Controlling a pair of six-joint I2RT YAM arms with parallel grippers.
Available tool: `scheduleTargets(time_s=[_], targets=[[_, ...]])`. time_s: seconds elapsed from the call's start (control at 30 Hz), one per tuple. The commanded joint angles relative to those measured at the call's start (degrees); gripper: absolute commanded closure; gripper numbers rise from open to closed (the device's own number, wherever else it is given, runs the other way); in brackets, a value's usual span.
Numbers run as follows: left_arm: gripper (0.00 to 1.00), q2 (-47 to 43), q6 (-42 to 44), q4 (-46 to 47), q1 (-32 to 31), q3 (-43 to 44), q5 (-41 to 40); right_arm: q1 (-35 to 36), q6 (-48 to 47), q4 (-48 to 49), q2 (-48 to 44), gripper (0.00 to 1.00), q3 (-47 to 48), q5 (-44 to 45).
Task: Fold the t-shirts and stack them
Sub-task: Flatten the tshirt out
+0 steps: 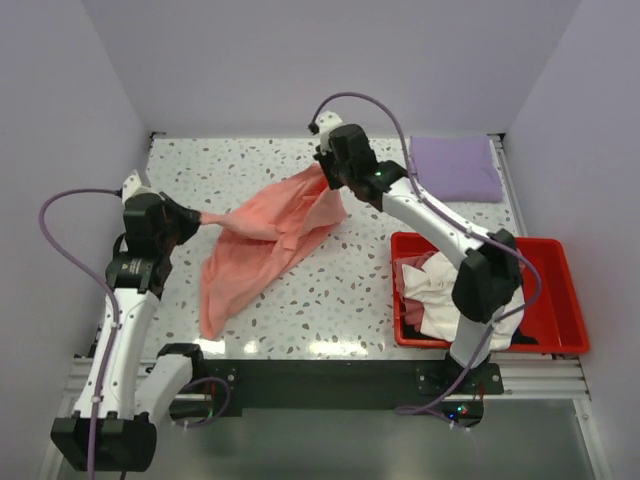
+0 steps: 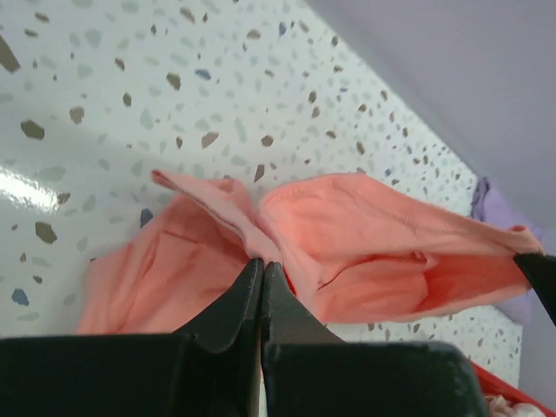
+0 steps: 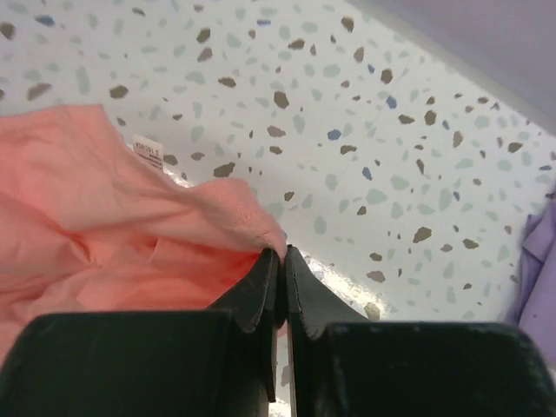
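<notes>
A salmon-pink t-shirt (image 1: 262,240) hangs stretched between my two grippers above the speckled table, its lower part drooping onto the table at the front left. My left gripper (image 1: 196,219) is shut on one edge of it (image 2: 261,256). My right gripper (image 1: 327,176) is shut on the other edge (image 3: 280,248), near a white label (image 3: 148,153). A folded lavender t-shirt (image 1: 455,167) lies at the back right and shows at the edge of the right wrist view (image 3: 537,269). A cream-white t-shirt (image 1: 437,296) lies crumpled in the red bin.
The red plastic bin (image 1: 556,300) stands at the front right, with a dark cloth at its front edge (image 1: 525,338). Pale walls close the table in at the back and both sides.
</notes>
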Motion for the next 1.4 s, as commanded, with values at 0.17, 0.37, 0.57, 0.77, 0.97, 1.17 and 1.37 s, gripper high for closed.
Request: scheduleTargets(time_s=[0.17, 0.37, 0.57, 0.77, 0.97, 1.17, 1.37], targets=[[1.0, -9.0, 1.2, -5.9, 0.3, 17.8, -10.0, 0.3, -1.1, 1.5, -26.9, 1.0, -7.8, 0.2], [1.0, -11.3, 4.1, -11.4, 0.3, 35.1, -15.8, 0.3, -0.8, -2.2, -39.6, 1.0, -7.3, -6.7], [1.0, -9.9, 7.1, -15.1, 0.3, 56.0, -19.0, 0.2, -0.7, -8.1, -47.4, 1.0, 1.7, -9.9], [1.0, -8.4, 9.8, -16.4, 0.3, 68.9, -17.9, 0.2, 1.4, -11.8, -51.3, 0.99, 8.9, -19.3], [1.0, -8.3, 10.5, -15.3, 0.3, 74.5, -16.0, 0.3, 4.2, -10.7, -53.5, 0.99, 11.3, -24.5], [1.0, -6.9, 11.0, -13.1, 0.3, 71.8, -16.5, 0.3, 4.0, -11.2, -49.6, 0.99, 14.8, -23.1], [1.0, -2.8, 11.0, -7.7, 0.3, 58.4, -21.0, 0.3, 2.4, -10.2, -39.2, 0.98, 15.2, -14.8]])
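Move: Both hands still pinch the pink t-shirt by two points of its upper edge, some 28 cm apart. The middle of its body lies about 5 cm ahead, 14 cm right and 17 cm below the left hand; from the right hand that is about 10 cm back, 14 cm left and 17 cm down. The folded purple shirt lies some 18 cm ahead and 36 cm right of the right hand, the red basket about 26 cm back and 40 cm right, both near table height. Keeping their pinch on the t-shirt's edge, both hands sweep it quickly up and back towards the bases, rising some 40 cm, the right also swinging well to its right so the hands spread apart. The left fingers tip from down-slanting to steeply upward, and the right wrist rolls and tips up too. At the top both turn and start forward again, the left by about 6 cm. ##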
